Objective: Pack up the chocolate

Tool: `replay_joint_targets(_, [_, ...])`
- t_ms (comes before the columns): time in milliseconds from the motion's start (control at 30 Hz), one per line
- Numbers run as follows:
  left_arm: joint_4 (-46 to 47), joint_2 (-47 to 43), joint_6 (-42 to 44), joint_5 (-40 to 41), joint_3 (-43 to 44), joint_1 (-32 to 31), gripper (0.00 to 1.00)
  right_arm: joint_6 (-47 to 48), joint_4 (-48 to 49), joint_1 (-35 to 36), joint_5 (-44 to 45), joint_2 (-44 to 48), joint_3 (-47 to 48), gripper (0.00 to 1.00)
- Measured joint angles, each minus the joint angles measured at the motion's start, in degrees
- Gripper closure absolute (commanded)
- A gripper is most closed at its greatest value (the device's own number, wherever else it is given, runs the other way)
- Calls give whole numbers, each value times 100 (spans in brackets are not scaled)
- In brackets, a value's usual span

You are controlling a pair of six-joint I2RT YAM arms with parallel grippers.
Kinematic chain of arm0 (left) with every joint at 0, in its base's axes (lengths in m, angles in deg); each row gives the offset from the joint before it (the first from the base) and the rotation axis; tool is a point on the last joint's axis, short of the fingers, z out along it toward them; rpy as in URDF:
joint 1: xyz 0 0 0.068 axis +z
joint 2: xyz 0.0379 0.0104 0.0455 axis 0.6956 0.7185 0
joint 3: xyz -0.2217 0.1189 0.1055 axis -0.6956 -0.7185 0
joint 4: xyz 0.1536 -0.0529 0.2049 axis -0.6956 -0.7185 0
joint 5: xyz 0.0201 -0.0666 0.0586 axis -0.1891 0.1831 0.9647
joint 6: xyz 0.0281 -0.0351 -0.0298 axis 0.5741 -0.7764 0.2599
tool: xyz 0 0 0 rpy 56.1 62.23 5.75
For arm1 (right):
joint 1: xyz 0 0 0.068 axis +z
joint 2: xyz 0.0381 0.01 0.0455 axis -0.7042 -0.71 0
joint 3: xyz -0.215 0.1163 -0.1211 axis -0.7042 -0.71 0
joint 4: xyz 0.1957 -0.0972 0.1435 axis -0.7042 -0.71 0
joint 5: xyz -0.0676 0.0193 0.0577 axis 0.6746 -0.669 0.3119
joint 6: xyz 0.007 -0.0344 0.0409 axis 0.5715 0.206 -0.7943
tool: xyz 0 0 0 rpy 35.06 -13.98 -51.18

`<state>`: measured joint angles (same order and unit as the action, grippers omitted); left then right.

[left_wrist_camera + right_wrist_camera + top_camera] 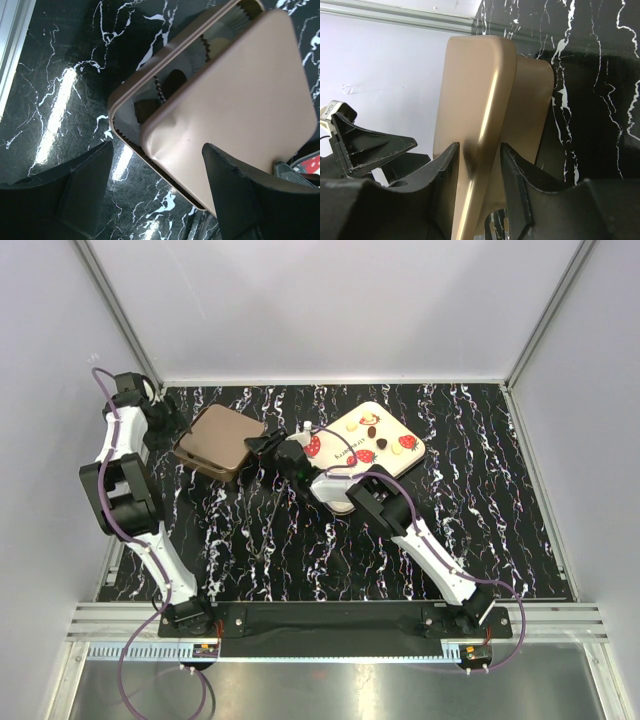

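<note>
The brown box [222, 440] lies at the back left with its tan lid [235, 100] resting askew on it. Through the gap, dark chocolate [174, 81] shows in white paper cups. More chocolate [372, 430] lies on the strawberry-print tray [390, 462]. My left gripper [157, 187] is open at the box's left edge, its fingers straddling the lid's corner without touching it. My right gripper [477, 147] is at the box's right edge. Its jaws are closed on the lid's rim [480, 130].
The black marbled table [300, 550] is walled by white panels. The right arm [420, 535] reaches diagonally across the tray's near left corner. A metal rail [12, 45] runs close by on the left of the box.
</note>
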<state>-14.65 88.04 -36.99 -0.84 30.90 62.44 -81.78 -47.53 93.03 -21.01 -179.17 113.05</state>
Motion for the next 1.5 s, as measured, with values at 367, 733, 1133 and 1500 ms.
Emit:
replay_joint_targets(367, [63,20,-2,44,-90,35,22,-66,-129,0,-127,42,179,80])
replay_joint_targets(733, [63,20,-4,96,-90,37,22,-205,-284,4,-339,9,411,66])
replay_joint_targets(1133, [798,24,39,-273,-205,188,22,-254,-450,4,-463,9,409,84])
replay_joint_targets(1500, [1106,457,35,-525,-219,439,23,-337,-278,4,-487,11,280,99])
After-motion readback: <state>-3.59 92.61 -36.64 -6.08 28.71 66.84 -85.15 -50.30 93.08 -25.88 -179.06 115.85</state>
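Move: The lid's middle lies about 4 cm ahead and 7 cm left of the right gripper, roughly level with it; the chocolate box beneath is some 3 cm ahead, 10 cm left and 3 cm lower. The strawberry tray is about 24 cm to its right, hardly ahead, 6 cm below. From the open left gripper, the box's middle lies about 5 cm ahead, 8 cm right and 6 cm down; the lid's is some 6 cm ahead, 11 cm right, 4 cm down. Close the right gripper on the lid's right-hand rim, raise it about 3 cm while easing left, then lower it half that; loosen briefly, pinch again and keep the lid edge held. Hold the left gripper nearly still, wide open, then take it some 3 cm left and 2.5 cm forward, tipping the fingers slightly outward, and sink it by the box's left corner. ##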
